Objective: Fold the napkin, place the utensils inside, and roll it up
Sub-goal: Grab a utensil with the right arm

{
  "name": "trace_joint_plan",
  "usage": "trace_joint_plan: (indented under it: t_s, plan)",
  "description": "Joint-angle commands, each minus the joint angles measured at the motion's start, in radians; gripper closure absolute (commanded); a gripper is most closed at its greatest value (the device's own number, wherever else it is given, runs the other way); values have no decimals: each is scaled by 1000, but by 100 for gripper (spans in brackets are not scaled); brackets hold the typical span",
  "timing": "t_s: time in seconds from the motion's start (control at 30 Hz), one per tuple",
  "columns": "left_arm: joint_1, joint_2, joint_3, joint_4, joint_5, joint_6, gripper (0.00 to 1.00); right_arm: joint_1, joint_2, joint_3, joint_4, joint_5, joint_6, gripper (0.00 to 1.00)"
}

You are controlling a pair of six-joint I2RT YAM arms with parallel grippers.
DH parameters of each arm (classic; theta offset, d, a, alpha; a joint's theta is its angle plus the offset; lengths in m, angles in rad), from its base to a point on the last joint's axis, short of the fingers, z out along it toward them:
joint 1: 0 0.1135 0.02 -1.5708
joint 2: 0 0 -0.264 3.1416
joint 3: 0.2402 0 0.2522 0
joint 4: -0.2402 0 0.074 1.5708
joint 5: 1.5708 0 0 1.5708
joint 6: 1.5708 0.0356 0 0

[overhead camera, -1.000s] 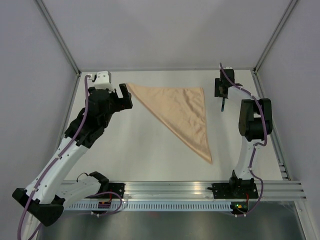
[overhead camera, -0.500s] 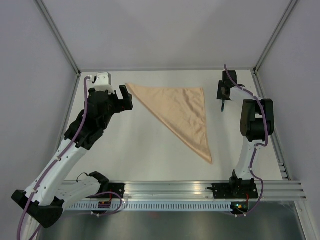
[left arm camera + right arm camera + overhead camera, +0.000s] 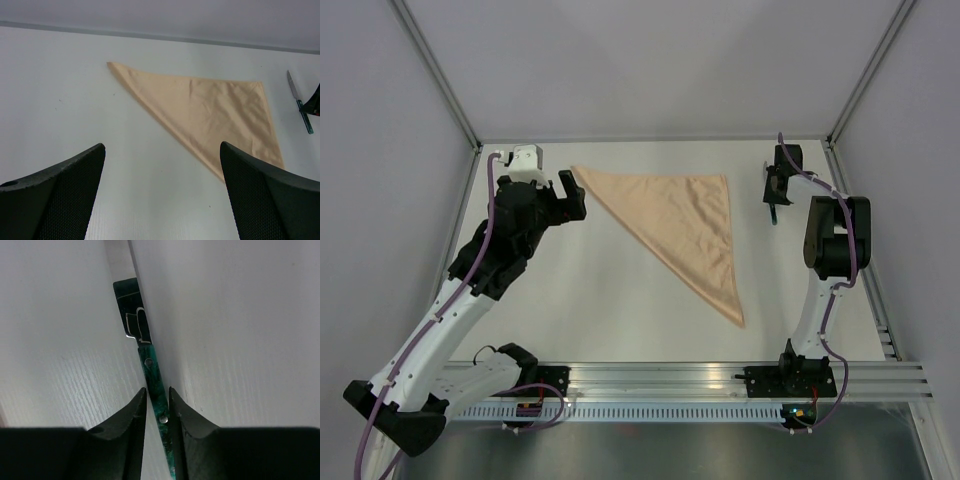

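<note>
The peach-orange napkin (image 3: 685, 225) (image 3: 210, 110) lies flat on the white table, folded into a triangle with its long edge running from far left to near right. Right of it lies a knife (image 3: 773, 213) (image 3: 300, 102) (image 3: 152, 367) with a mottled green handle and a steel blade. My right gripper (image 3: 775, 198) (image 3: 157, 390) points down over it, its jaws closed in on the handle's two sides. Left of the napkin's far corner hovers my left gripper (image 3: 574, 195) (image 3: 162, 147), wide open and holding nothing. I see no other utensils.
Grey walls enclose the table on the far, left and right sides. The right arm works close to the right-hand frame rail (image 3: 860, 230). An aluminium rail (image 3: 720, 375) with both arm bases runs along the near edge.
My right gripper has shifted slightly right and nearer, and its jaws have narrowed onto the knife handle. The left arm and the napkin have not moved.
</note>
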Motion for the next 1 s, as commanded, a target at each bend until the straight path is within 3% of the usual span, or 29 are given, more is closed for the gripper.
trace_joint_plan:
  t_s: [0.0,0.17,0.2,0.73,0.97]
  plan:
    - [5,-9,-6,40,9,13,0,-8,39,-3,-48,-22,-3,71]
    - [5,-9,-6,39,11,13,0,-12,41,-10,-65,-67,-22,91]
    - [5,-12,-6,39,11,12,0,-17,41,-11,-66,-74,-25,99]
    - [5,-10,34,24,3,3,0,-17,-202,-49,-130,-240,-204,99]
    - [5,2,59,16,-5,-14,0,44,-311,-88,-184,-317,-240,100]
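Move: The right fingers straddle the knife's handle just over the table; the knife's middle lies about 5 cm ahead, 1 cm left and 1 cm below. The folded napkin's middle is roughly 26 cm to this hand's left and 5 cm nearer the base, also about 1 cm below. From the raised left hand, the knife is some 24 cm ahead, 52 cm to the right and 32 cm below. Right fingers pinch the knife handle, then lift about 6 cm, leftward and back, turning some 20 degrees counter-clockwise. ##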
